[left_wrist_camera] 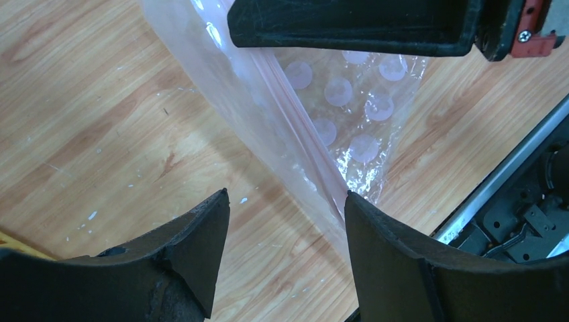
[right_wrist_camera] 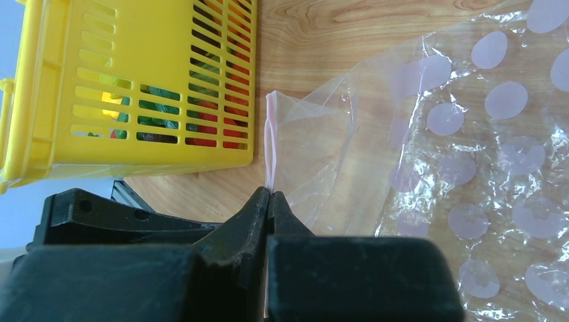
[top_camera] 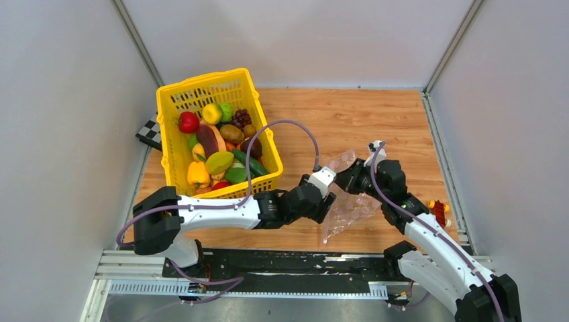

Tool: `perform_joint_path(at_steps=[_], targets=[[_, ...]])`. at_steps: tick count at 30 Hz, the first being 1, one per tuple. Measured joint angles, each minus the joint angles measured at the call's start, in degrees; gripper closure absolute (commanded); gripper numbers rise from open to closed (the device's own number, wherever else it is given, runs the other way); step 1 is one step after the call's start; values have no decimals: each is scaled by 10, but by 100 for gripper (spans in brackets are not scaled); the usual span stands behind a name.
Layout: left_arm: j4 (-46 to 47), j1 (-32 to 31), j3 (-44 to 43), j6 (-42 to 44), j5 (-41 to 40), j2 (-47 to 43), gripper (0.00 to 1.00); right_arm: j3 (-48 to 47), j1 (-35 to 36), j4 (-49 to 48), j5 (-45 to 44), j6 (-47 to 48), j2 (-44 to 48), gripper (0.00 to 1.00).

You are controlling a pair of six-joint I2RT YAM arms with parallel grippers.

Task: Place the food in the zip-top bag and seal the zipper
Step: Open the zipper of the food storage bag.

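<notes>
The food (top_camera: 215, 151), glossy toy fruits and vegetables, lies piled in the yellow lattice basket (top_camera: 176, 100). The zip-top bag (top_camera: 349, 209), clear with white dots, is lifted off the wood floor between the two arms. My right gripper (right_wrist_camera: 270, 192) is shut on the zipper (right_wrist_camera: 270, 137), the pale pinkish strip at the bag's edge. My left gripper (left_wrist_camera: 286, 198) is open low over the floor, and the zipper (left_wrist_camera: 305, 137) runs slantwise down to just beside its right finger (left_wrist_camera: 389, 255). Nothing sits between the left fingers. In the top view the left gripper (top_camera: 327, 201) is next to the right gripper (top_camera: 346, 176).
The basket (right_wrist_camera: 134, 80) stands at the far left, to the left of the bag. Small orange-red blocks (top_camera: 439, 212) lie by the right wall. A black rail (top_camera: 282, 265) runs along the near edge. Grey walls close in three sides.
</notes>
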State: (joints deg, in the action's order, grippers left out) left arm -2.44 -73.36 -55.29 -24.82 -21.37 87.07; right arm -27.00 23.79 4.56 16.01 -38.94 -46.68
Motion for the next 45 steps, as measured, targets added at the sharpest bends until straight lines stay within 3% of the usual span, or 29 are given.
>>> perform_joint_path(at_steps=[4,12,25,32,37,41,45], targets=[[0,0,-8,0,0,14,30,0,0,-2,0,0,0,100],[-17,0,-15,1,-13,17,48,0,0,-2,5,0,0,100],[-35,0,-25,5,-26,27,54,0,0,-2,19,1,2,100],[-35,0,-25,6,-20,31,74,0,0,-2,21,2,4,99],[-37,0,-25,7,-23,31,92,0,0,0,21,10,5,84],[-50,0,-35,8,-28,31,94,0,0,7,25,24,14,67],[-54,0,-54,6,-32,31,95,0,0,10,39,40,22,60]])
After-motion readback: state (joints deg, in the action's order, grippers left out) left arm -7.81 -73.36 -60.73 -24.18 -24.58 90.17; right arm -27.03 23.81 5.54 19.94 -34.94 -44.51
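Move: The bag's zipper edge, at the stretch the left hand goes for, lies about 2 cm to its right and 1 cm back, roughly 1 cm lower, beside its right finger. From the right hand, already shut on the same edge farther out, that stretch is some 7 cm back, 2 cm left and a little lower. From the left hand the bag body lies about 8 cm right, level with it and 8 cm below; the yellow basket stands roughly 28 cm left and 17 cm ahead. The bag's zipper edge passes from one grip to the other: the left fingers, wide open, sink about 1.5 cm beside it, roll some 5 degrees, and close in two stages until nearly shut, pinching it, then lift back up. The right hand keeps its pinch almost still meanwhile, and only at the end opens about a third and eases back 1 cm, letting go. ##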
